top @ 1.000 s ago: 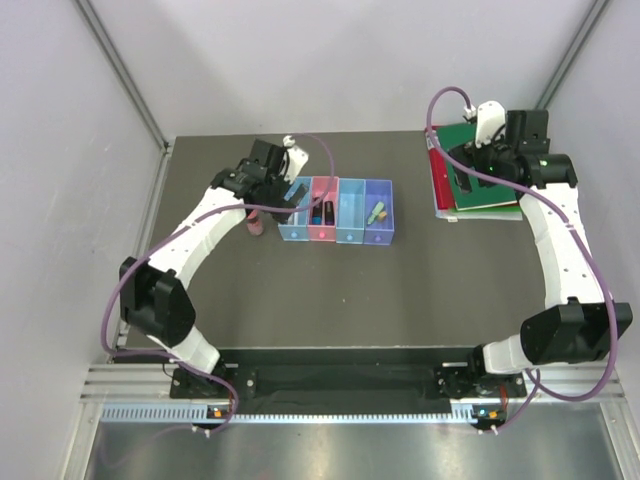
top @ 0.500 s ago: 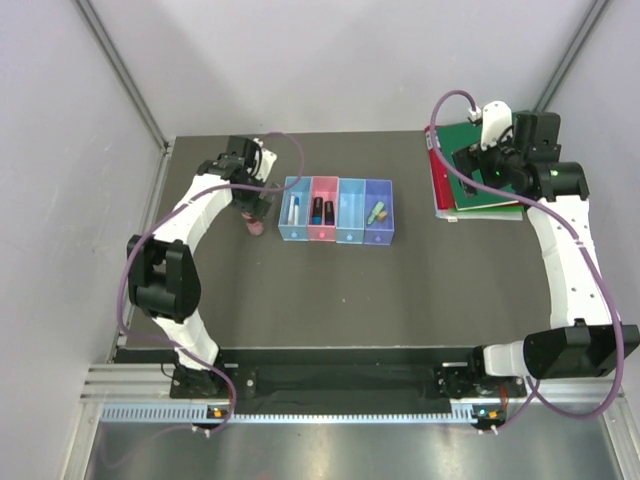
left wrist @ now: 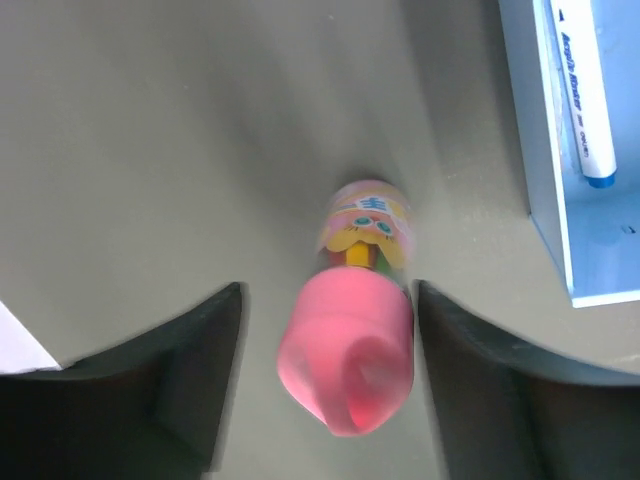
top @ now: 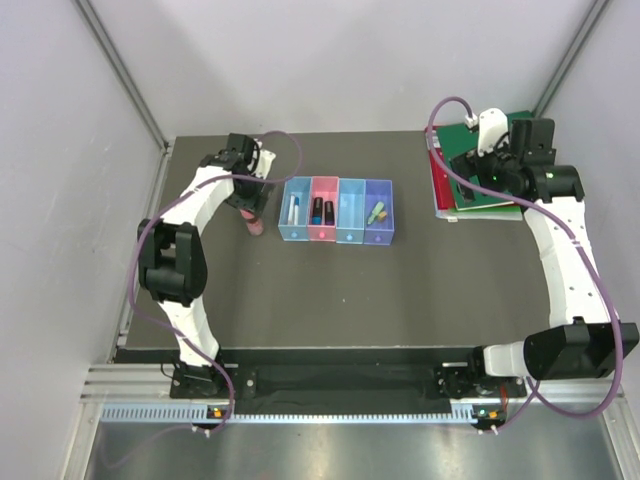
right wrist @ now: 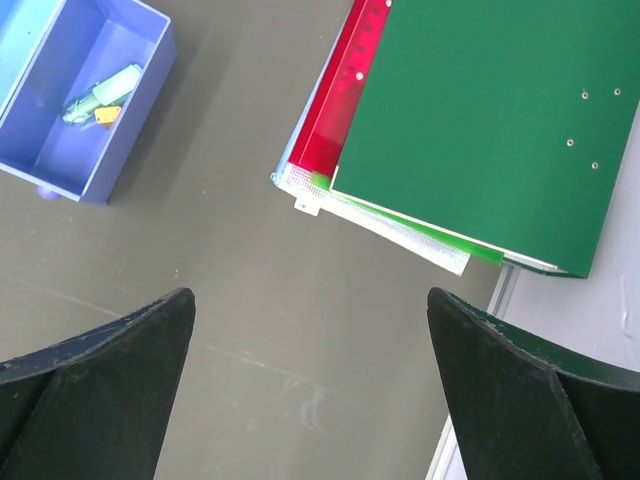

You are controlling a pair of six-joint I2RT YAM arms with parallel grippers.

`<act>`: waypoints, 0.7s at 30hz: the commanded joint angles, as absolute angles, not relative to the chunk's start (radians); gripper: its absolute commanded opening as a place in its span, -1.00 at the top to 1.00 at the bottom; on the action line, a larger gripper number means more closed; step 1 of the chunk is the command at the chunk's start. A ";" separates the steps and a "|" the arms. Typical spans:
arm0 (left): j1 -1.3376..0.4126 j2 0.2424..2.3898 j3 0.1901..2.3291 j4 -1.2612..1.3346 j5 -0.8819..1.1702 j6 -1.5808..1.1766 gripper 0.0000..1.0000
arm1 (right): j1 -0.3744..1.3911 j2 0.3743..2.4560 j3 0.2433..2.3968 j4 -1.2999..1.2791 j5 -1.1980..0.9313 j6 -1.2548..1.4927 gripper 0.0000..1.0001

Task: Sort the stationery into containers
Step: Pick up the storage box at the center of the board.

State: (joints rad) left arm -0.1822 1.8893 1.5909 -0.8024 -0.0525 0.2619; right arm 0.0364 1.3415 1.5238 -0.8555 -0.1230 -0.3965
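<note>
A pink-capped little bottle (left wrist: 345, 370) (top: 256, 224) stands on the dark table just left of the containers (top: 337, 240). My left gripper (left wrist: 329, 290) (top: 250, 205) straddles its cap. It is open, with a gap on the left and the right finger close to the cap. The nearest light blue bin (left wrist: 545, 200) holds a blue-white pen (left wrist: 580, 90). Two dark markers (top: 322, 210) lie in the pink bin. A pale green marker (right wrist: 100, 92) lies in the violet bin (right wrist: 135, 130). My right gripper (right wrist: 310, 295) (top: 462, 165) hangs open above the green binder and red folder, holding nothing.
A large green binder (right wrist: 480, 120) (top: 485, 200) lies on a red folder (right wrist: 345, 80) (top: 437, 185) at the back right corner, under my right arm. Grey walls close in the table on three sides.
My left gripper has swung left from over the bins to the pink-capped bottle and come down around it, its jaws narrowing. The right arm has shifted only slightly.
</note>
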 commanded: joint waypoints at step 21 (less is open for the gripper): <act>-0.184 1.848 1.953 -0.943 0.190 0.150 1.00 | 0.043 1.301 1.480 -0.816 -0.137 -0.371 -1.00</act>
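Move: The pink-capped bottle stands upright between the open pads of the left gripper, which are at its cap; its middle is some 4 cm below the hand point. The storage box's middle lies about 20 cm to the right, 5 cm farther out and 6 cm lower; the white markers in its nearest compartment are about 11 cm right and 5 cm ahead, also 6 cm lower. From the right hand, the bottle is roughly 50 cm left, 5 cm ahead and 21 cm below. Hold the left gripper in place and close its fingers from about three quarters open to half, pinching the bottle's pink cap from both sides. Keep that grip and lift at quickening pace, about 7 cm up while easing some 3 cm right and 2 cm forward, letting the wrist roll about 10 degrees so its left side dips. ##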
